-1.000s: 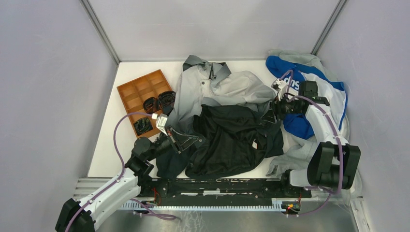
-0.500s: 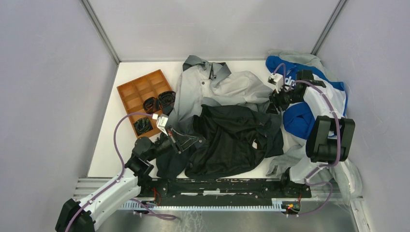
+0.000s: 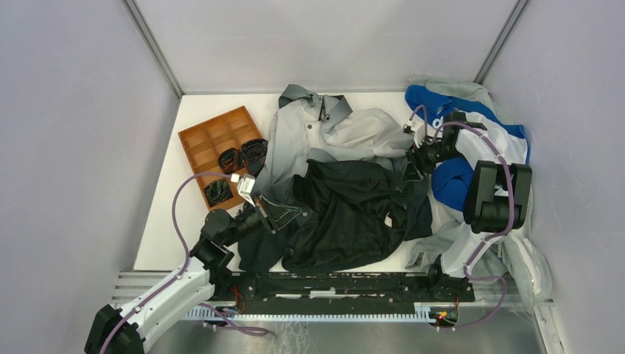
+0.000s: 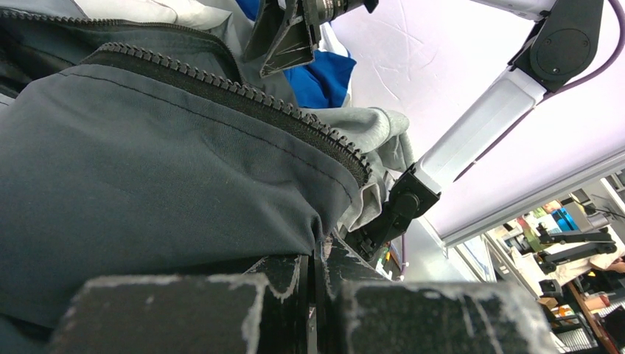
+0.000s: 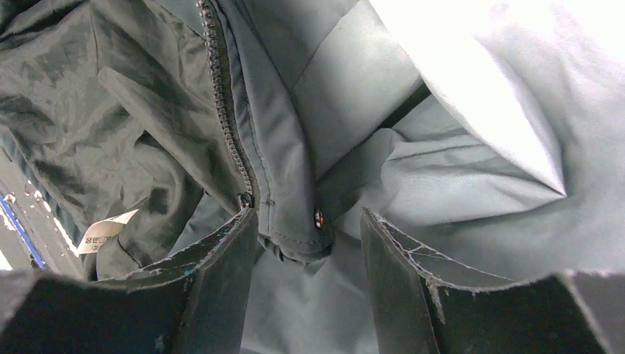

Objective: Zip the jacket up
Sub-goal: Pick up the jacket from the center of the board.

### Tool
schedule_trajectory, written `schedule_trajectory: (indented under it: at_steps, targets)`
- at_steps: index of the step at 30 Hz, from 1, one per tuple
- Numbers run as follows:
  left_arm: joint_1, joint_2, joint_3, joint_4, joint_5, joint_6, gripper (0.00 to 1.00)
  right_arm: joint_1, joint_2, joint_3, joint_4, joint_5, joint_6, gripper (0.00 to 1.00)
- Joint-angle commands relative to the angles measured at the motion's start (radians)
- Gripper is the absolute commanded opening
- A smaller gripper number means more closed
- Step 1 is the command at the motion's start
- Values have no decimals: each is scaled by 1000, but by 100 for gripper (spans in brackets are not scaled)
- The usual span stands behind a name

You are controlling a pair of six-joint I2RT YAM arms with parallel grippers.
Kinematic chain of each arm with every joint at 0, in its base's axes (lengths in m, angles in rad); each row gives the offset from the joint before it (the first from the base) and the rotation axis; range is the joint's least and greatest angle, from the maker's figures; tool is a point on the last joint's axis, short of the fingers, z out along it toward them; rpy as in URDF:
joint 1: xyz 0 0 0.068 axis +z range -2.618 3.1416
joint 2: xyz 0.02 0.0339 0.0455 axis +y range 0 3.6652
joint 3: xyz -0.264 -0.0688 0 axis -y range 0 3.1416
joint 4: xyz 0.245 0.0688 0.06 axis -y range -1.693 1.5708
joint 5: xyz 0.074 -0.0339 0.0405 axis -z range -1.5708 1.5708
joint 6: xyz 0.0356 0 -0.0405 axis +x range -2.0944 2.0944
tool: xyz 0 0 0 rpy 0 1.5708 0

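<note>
The jacket [image 3: 346, 206] lies crumpled mid-table, light grey at the far collar and black toward me. My left gripper [image 3: 292, 214] is shut on a fold of its dark fabric [image 4: 184, 169] at the left edge. The zipper teeth [image 4: 243, 92] run diagonally above that fold. My right gripper [image 3: 409, 171] is open at the jacket's right edge. In the right wrist view my right gripper [image 5: 308, 221] straddles a dark flap with a small snap [image 5: 318, 217]. The zipper teeth [image 5: 225, 110] end beside the left fingertip [image 5: 239, 228].
An orange compartment tray [image 3: 210, 136] holding black items sits at the left. A blue-and-white garment [image 3: 508, 151] lies under the right arm, and a light grey sweatshirt [image 3: 449, 236] lies near the right base. Grey walls enclose the table.
The right arm's elbow has swung away from me toward the back, while its gripper stayed at the jacket's right edge. The left arm has not moved.
</note>
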Motion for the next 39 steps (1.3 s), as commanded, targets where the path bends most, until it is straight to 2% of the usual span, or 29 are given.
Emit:
schedule_trajectory:
  at_steps: [1,12,19,28,33,39]
  targets:
    - [-2,5,40,17,-9,-22,2,19,33,22,-1,-9,-6,59]
    - [-1,2,41,10,-15,-22,2,33,90,24,-5,-11,-1,57]
    - [-1,8,45,8,-16,-19,2,33,119,36,-37,-37,-26,42]
    - [-1,9,48,4,-17,-17,2,33,114,68,-87,-113,-57,9]
    - [-2,4,49,1,-18,-17,2,33,87,73,-110,-164,-76,0]
    - [-1,5,52,5,-15,-17,2,33,20,64,-125,-249,-85,0]
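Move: The lower end of the jacket's far front edge, with its zip teeth, lies between and just beneath my open right fingers, about 3 cm below, 2 cm left and 1 cm back. The white tag is some 7 cm left and 12 cm back of that hand; the blue top about 15 cm right and 7 cm ahead. From my left hand, the edge's end is roughly 26 cm right, 8 cm ahead and 14 cm lower. I sink my right hand about 3 cm, easing slightly left and back, so the open fingers straddle the lower end of the zip edge. Near the bottom I shut them and pinch the fold, then lift some 2 cm while drawing a little farther left, tilting the wrist about 10 degrees. My left hand stays put and keeps its grip on the near flap. ##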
